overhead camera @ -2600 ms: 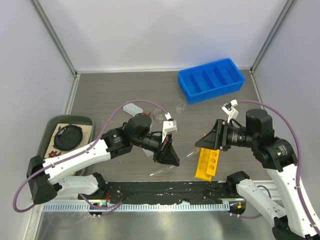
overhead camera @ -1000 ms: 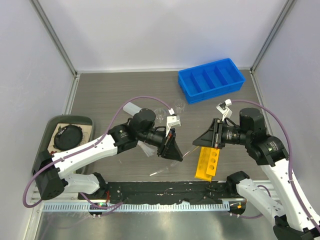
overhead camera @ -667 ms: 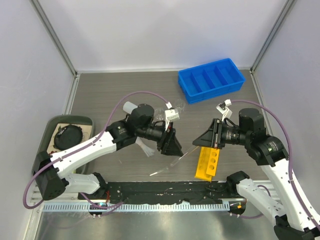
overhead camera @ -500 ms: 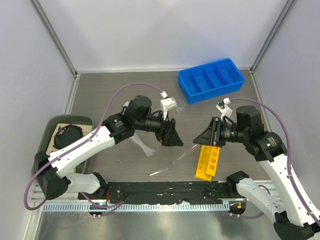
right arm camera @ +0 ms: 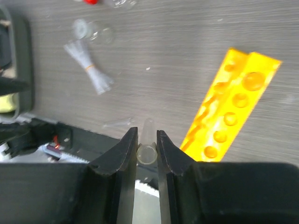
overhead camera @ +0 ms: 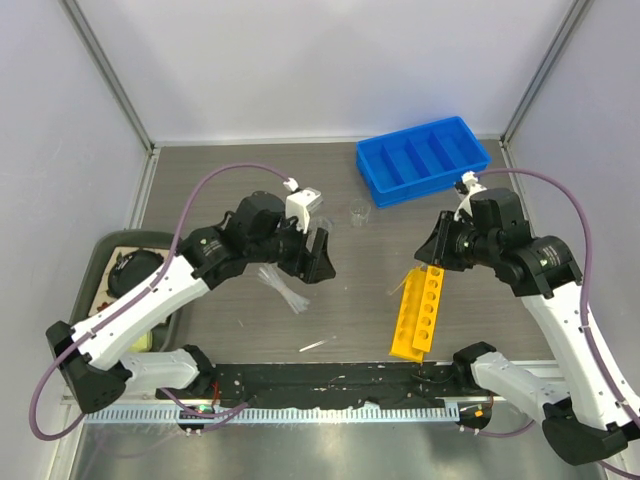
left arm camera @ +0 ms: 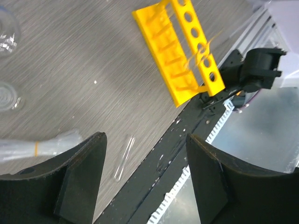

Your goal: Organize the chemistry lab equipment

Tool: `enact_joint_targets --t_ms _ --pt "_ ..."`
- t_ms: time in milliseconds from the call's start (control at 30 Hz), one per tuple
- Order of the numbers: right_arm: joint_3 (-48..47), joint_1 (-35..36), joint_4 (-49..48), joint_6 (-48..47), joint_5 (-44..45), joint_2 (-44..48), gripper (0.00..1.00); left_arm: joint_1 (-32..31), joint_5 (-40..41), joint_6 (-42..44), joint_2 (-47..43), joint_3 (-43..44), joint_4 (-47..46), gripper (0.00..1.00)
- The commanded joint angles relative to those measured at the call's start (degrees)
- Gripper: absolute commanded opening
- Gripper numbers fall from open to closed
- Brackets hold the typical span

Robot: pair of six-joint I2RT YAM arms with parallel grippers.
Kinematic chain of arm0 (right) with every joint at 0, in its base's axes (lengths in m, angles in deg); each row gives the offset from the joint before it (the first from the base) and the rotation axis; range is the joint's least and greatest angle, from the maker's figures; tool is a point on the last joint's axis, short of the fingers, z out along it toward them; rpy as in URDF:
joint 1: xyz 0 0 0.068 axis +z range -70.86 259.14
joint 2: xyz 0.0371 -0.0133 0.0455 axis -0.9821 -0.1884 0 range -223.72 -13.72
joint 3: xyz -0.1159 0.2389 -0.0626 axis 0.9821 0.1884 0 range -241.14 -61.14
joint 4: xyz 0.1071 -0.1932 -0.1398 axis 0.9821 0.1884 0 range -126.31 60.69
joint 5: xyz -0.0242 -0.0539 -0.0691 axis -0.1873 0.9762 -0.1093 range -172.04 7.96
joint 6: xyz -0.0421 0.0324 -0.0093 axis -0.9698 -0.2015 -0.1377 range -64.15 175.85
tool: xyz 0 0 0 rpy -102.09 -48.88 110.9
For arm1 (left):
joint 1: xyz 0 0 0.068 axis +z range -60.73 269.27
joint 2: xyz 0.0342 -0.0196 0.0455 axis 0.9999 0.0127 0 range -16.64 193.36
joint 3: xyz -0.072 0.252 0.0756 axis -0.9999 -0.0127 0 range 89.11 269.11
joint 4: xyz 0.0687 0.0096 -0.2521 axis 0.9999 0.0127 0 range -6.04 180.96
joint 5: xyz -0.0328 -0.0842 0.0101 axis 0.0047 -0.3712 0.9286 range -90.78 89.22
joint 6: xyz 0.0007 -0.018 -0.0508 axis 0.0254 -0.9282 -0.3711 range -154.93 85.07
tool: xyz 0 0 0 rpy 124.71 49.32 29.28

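My right gripper (right arm camera: pixel 147 140) is shut on a clear glass tube (right arm camera: pixel 147 153) and holds it above the table beside the yellow holed rack (right arm camera: pixel 233 112). Seen from above, that gripper (overhead camera: pixel 427 262) hangs over the rack's far end (overhead camera: pixel 420 312). My left gripper (overhead camera: pixel 320 260) is open and holds nothing, its fingers (left arm camera: pixel 79 179) wide apart over the middle of the table. Another clear tube (left arm camera: pixel 124 158) lies on the table below it. A banded bundle of pipettes (overhead camera: pixel 285 292) lies near the left arm. A small beaker (overhead camera: pixel 357 212) stands before the blue compartmented bin (overhead camera: pixel 423 158).
A dark green tray (overhead camera: pixel 110 262) with black contents sits at the far left. Small glass beakers (right arm camera: pixel 93 31) stand near the pipette bundle, with a red nozzle (right arm camera: pixel 91 1) at the picture's edge. A black rail (overhead camera: pixel 320 385) runs along the near edge.
My left gripper opened, let go of the tube and drew back to the upper left. My right gripper took the tube and carried it right and farther back, over the rack.
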Motion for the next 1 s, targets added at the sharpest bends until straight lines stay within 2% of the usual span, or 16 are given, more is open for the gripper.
enact_joint_targets --t_ms 0,267,967 --pt "-4.24 0.24 4.12 -2.78 15.05 -1.19 0.07 0.04 4.21 0.37 -3.88 -3.29 3.44 0.73" --pt "-3.02 0.24 4.83 -2.0 26.22 -1.46 0.07 0.04 6.23 0.99 -7.49 -8.74 4.67 0.73" --pt "6.39 0.24 -1.84 -1.2 30.71 -1.98 0.06 0.04 7.02 3.18 -7.84 -10.59 5.29 0.73"
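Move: The right hand holds a clear test tube; the yellow rack it is bringing it to has its middle about 4 cm to the right, 2 cm back and some 22 cm below. A glass beaker stands roughly 25 cm ahead and 12 cm to the left of this hand. For the empty left hand, the loose tube lies about 10 cm back, straight in line sideways and 25 cm below; the pipette bundle is around 9 cm left and 3 cm ahead, the small jar 14 cm ahead and 5 cm left. Keeping its pinch on the test tube, the right hand swings it some 8 cm to the right over the far half of the yellow rack, easing about 3 cm forward and rolling its left side down to stand the tube more upright, then sinks roughly 4 cm. The left hand, fingers still open, drops about 6 cm and shifts 5 cm left, slightly back, hovering above the table between the pipette bundle and the loose tube. ##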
